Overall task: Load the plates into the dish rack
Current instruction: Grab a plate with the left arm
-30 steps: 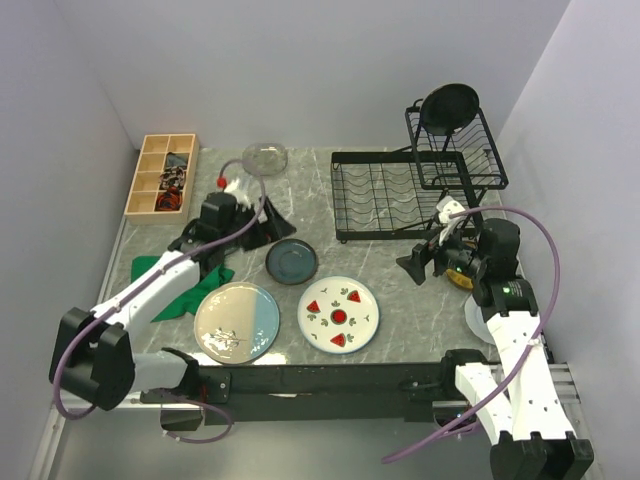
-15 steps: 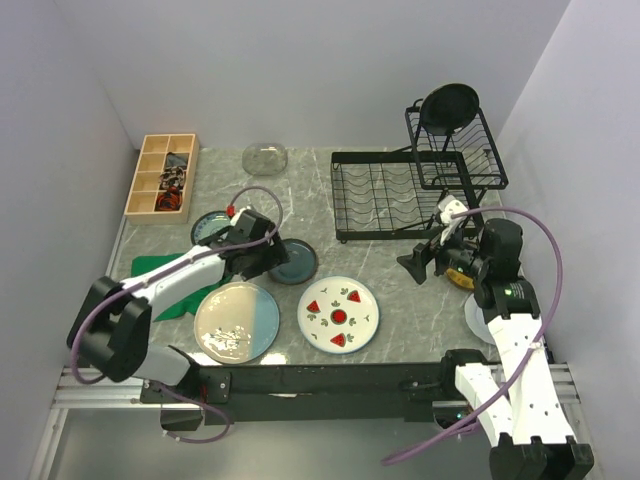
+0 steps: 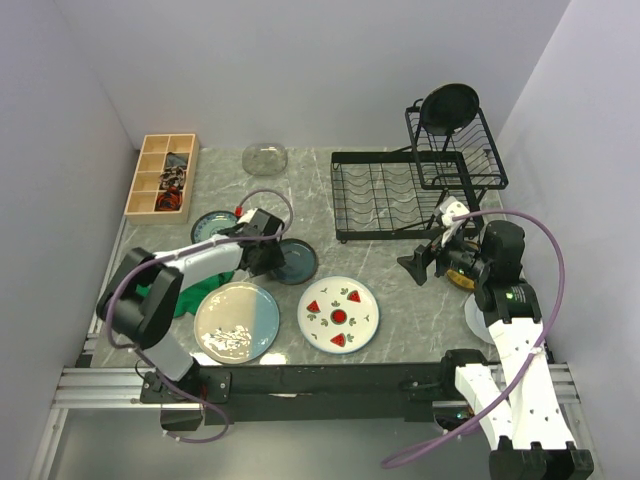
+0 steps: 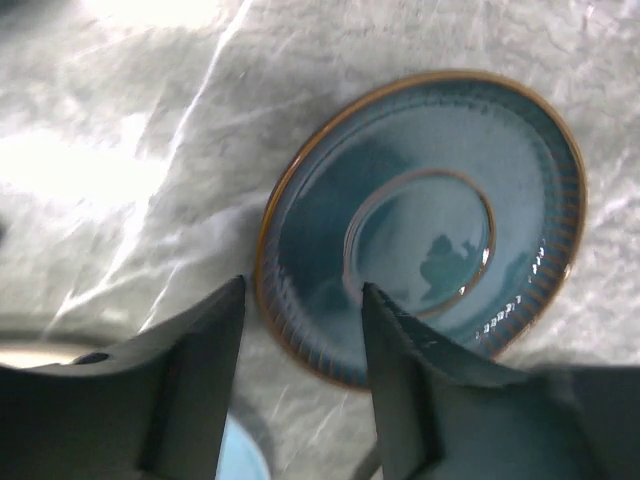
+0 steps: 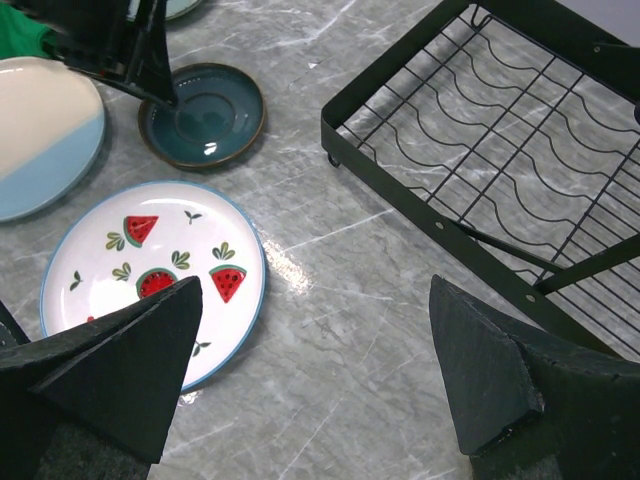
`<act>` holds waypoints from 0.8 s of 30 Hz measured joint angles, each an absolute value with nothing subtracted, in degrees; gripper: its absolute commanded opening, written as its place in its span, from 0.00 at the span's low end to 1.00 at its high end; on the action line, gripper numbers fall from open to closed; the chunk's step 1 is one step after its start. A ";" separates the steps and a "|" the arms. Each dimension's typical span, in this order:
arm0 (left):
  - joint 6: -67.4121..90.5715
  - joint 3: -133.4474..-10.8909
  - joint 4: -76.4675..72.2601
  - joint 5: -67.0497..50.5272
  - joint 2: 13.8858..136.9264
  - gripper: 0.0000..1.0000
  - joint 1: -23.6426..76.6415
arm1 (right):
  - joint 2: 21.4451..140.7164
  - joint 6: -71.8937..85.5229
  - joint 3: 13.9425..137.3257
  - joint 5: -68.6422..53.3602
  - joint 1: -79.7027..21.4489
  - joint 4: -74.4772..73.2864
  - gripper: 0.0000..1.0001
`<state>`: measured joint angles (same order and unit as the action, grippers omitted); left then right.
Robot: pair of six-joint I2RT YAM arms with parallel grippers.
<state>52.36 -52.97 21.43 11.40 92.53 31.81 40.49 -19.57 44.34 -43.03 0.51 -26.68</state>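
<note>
A small slate-blue plate (image 3: 294,262) (image 4: 430,215) (image 5: 203,113) lies flat on the marble table. My left gripper (image 3: 270,260) (image 4: 302,300) is low at its near-left rim, one finger over the plate's inside and the other outside, with a gap still showing. My right gripper (image 3: 425,262) (image 5: 315,300) hangs wide open over bare table between the watermelon plate (image 3: 338,313) (image 5: 150,270) and the dish rack (image 3: 390,195) (image 5: 500,130). A cream-and-blue plate (image 3: 236,321) lies front left. A black plate (image 3: 449,105) stands in the rack's upper basket.
A teal plate (image 3: 212,226) and a green cloth (image 3: 190,290) lie beside the left arm. A clear glass plate (image 3: 265,157) and a wooden compartment box (image 3: 162,176) sit at the back left. A yellow plate (image 3: 462,277) and a pale plate (image 3: 478,318) lie under the right arm.
My left arm has come mostly straight down to the slate-blue plate, and its jaws have narrowed. The right arm has not moved.
</note>
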 measured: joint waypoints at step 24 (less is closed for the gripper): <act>35.81 -43.72 7.66 5.41 71.92 0.01 31.81 | 39.97 -20.21 44.34 -47.09 0.51 -27.59 1.00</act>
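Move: Just to the right of the left hand's half-open fingers lies the dark teal plate, its middle some 5 cm right, 1 cm ahead and 2 cm below, with its left rim at the fingertips. The beige-blue plate is about 13 cm back and 9 cm left of the hand; the watermelon plate 12 cm back and 14 cm right; the small rimmed plate 9 cm ahead and 14 cm left. From the right hand, the dark teal plate is roughly 25 cm left, 8 cm ahead and 21 cm below. Sinking a last centimetre to the dark teal plate's left rim, the left hand shuts its fingers and pinches that rim. It then rises faster and faster, about 10 cm nearly straight up off the table, while the wrist swings the fingertips up and forward by over 20 degrees and turns some 15 degrees clockwise, keeping its grip. ##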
